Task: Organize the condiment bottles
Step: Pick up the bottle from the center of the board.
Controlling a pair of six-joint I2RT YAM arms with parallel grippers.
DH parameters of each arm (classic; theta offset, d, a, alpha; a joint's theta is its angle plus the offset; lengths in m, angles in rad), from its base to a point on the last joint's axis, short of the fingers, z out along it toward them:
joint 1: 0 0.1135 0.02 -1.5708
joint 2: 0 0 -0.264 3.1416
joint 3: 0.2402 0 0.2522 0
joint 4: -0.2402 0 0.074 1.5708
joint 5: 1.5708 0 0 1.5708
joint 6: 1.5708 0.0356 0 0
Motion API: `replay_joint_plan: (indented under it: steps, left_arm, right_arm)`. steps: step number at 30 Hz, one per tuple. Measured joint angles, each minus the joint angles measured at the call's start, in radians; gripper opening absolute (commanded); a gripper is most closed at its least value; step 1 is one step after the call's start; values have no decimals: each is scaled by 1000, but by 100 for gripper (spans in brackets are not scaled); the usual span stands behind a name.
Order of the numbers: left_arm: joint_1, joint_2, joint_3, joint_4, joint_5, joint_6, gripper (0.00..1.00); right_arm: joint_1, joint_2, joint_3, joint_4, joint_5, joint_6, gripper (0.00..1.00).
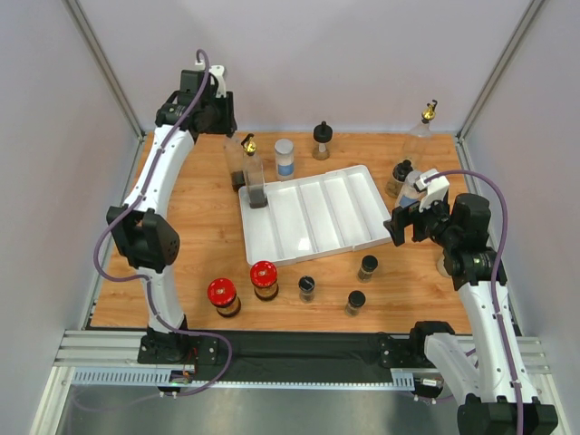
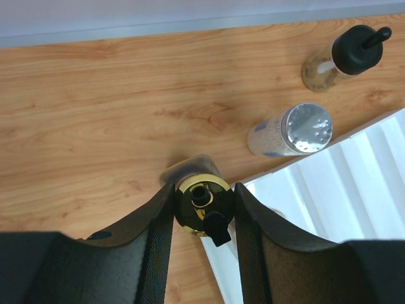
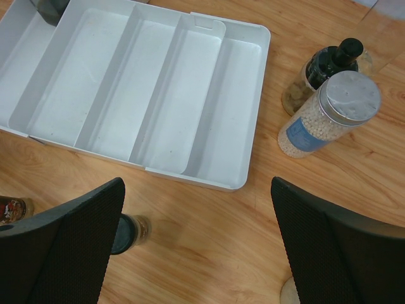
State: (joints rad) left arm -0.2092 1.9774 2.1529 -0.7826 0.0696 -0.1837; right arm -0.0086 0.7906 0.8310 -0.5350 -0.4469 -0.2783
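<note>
My left gripper (image 1: pixel 228 126) is shut on the gold cap of a tall clear gold-spouted bottle (image 1: pixel 255 181), which hangs by the back left corner of the white tray (image 1: pixel 362 177), beside another that stands in the leftmost compartment. In the left wrist view both fingers press the held bottle's cap (image 2: pixel 190 212). My right gripper (image 1: pixel 396 227) hangs open and empty by the tray's right end, above bare wood (image 3: pixel 196 183). Two red-lidded jars (image 1: pixel 222 294) (image 1: pixel 264 276) and three black-capped spice jars (image 1: pixel 307 288) (image 1: pixel 356 301) (image 1: pixel 368 266) stand in front of the tray.
Behind the tray stand a silver-lidded jar (image 1: pixel 285 157) and a black-topped bottle (image 1: pixel 322 140). A third gold-spouted bottle (image 1: pixel 421 127) is at the back right. A dark bottle (image 3: pixel 323 69) and a silver-lidded jar (image 3: pixel 329 114) stand right of the tray.
</note>
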Motion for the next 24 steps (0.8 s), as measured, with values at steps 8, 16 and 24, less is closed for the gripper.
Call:
replay_joint_plan:
  steps: [8,16,24]
  left_arm:
    - [35,-100,-134,18,-1,4,0]
    - [40,-243,-307,40,-7,12,0]
    - [40,-400,-443,45,-10,13,0]
  right_arm:
    - [0,0,0,0,0,0,100]
    - [0,0,0,0,0,0,100]
    - [0,0,0,0,0,0,100]
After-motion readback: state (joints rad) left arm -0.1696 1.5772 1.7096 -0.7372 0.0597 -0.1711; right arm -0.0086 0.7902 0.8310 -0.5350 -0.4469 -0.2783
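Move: The bottle already hangs by its gold cap from the left fingers. The free near part of the tray's left compartment lies about 13 cm back and 8 cm to the right, some 26 cm below. The bottle already standing in that compartment is roughly 4 cm back and 5 cm right; the white shaker is some 6 cm ahead and 13 cm right. From the right hand, the near part lies about 11 cm ahead and 33 cm left. Leftward and back towards the robot at first, then mostly straight back, the left hand carries the bottle about 9 cm back and 4 cm left in all, clear of the bottle standing in the tray and down along the outside of the tray's left edge. It rises barely a centimetre near the end; the wrist stays steady and the fingers keep their pinch on the cap. ##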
